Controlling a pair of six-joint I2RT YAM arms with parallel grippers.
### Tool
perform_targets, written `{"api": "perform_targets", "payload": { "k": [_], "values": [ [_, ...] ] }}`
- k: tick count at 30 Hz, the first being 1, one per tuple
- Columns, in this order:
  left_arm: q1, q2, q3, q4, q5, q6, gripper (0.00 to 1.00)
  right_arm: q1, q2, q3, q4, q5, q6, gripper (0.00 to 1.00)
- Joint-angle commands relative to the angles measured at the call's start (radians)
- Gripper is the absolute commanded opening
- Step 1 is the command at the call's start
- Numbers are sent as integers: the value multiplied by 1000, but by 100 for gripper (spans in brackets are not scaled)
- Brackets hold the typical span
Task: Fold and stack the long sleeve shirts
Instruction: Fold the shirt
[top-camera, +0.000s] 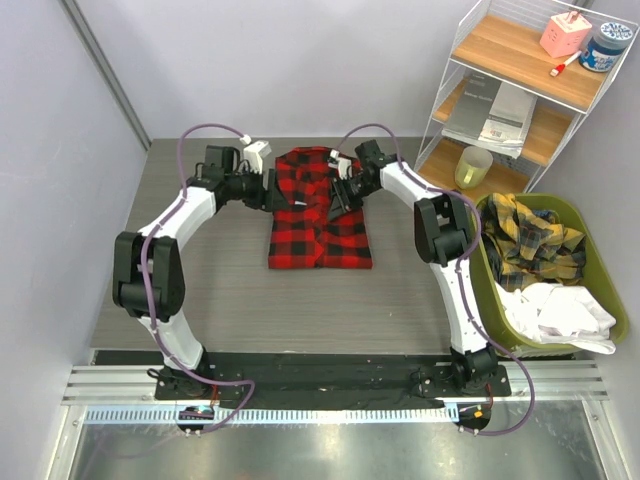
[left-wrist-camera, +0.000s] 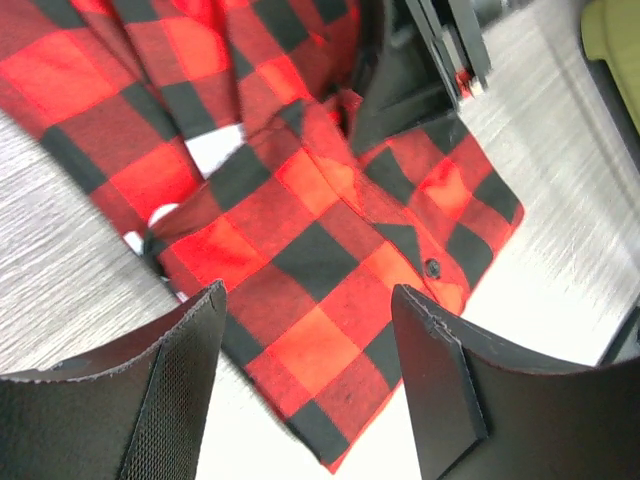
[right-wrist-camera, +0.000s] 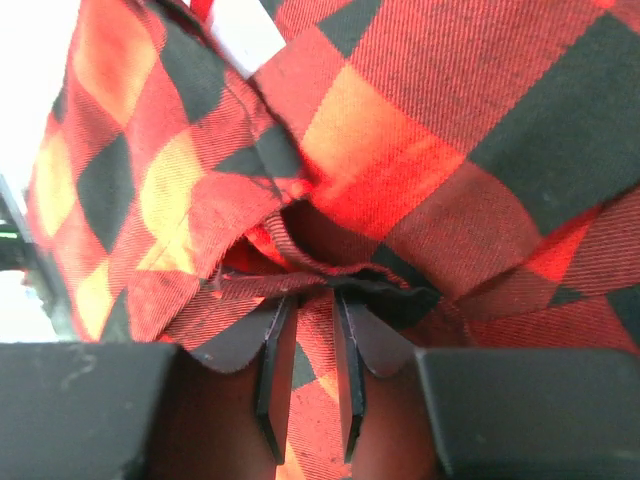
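Observation:
A red-and-black checked long sleeve shirt (top-camera: 320, 215) lies folded into a rectangle at the middle of the table (top-camera: 220, 280). My left gripper (top-camera: 272, 192) hovers at the shirt's left edge. In the left wrist view it (left-wrist-camera: 310, 370) is open, with a corner of the shirt (left-wrist-camera: 320, 300) lying flat below and nothing between its fingers (left-wrist-camera: 180, 380). My right gripper (top-camera: 338, 200) rests on the upper middle of the shirt. The right wrist view shows it (right-wrist-camera: 312, 300) slightly open over a bunched fold of the shirt (right-wrist-camera: 400, 150). A white patch (left-wrist-camera: 215, 150) peeks out between the layers.
A green basket (top-camera: 618, 320) at the right edge holds a yellow plaid shirt (top-camera: 525, 240) and a white garment (top-camera: 555, 310). A white wire shelf (top-camera: 510, 100) with papers, a cup and small items stands at the back right. A wall borders the table on the left.

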Motion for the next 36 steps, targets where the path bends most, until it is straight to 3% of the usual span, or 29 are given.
{"api": "perform_targets", "payload": {
  "k": [1, 5, 9, 14, 19, 20, 25, 30, 36],
  "values": [
    [7, -33, 0, -80, 91, 91, 67, 8, 49, 84, 76, -6, 73, 28],
    [1, -48, -48, -106, 150, 65, 67, 3, 48, 67, 76, 8, 71, 35],
    [-10, -97, -134, -50, 231, -94, 69, -20, -99, -19, 59, -23, 41, 45],
    [-47, -236, -275, 67, 309, -268, 71, -34, -423, -292, 16, -141, -2, 56],
    [-103, -244, -391, 286, 326, -516, 70, 23, -569, -612, 110, -271, 71, 71],
    [-113, -220, -405, 339, 328, -615, 70, 31, -570, -639, 128, -285, 88, 72],
    [-125, -102, -442, 599, 309, -789, 69, 43, -488, -725, 378, -313, 313, 73],
    [-87, 79, -442, 532, 227, -733, 67, 16, -283, -708, 412, -299, 372, 72],
    [-2, 207, -507, 516, 213, -689, 66, -61, -152, -705, 407, -283, 397, 69]
  ]
}}
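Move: The shirt lies as a strip with its near hem toward the bases. The part of the hem to take is about 13 cm back, 5 cm right and 12 cm below the left hand; from the right hand it is some 15 cm straight back and 2 cm below. The white print is about 4 cm ahead, 7 right of the left hand, and 2 ahead, 10 left of the right; the collar is 20 ahead, 11 right of the left hand. The shirt's near hem is closed in on from both sides. The right hand, fingertips on the cloth at first, rises about 12 cm while drawing back towards the bases, opens wide, then sinks again to the hem; the left, already open, sweeps back and somewhat right, then drops roughly 10 cm. Both wrists roll some 35 to 50 degrees, bringing the hem edge between spread fingers. ##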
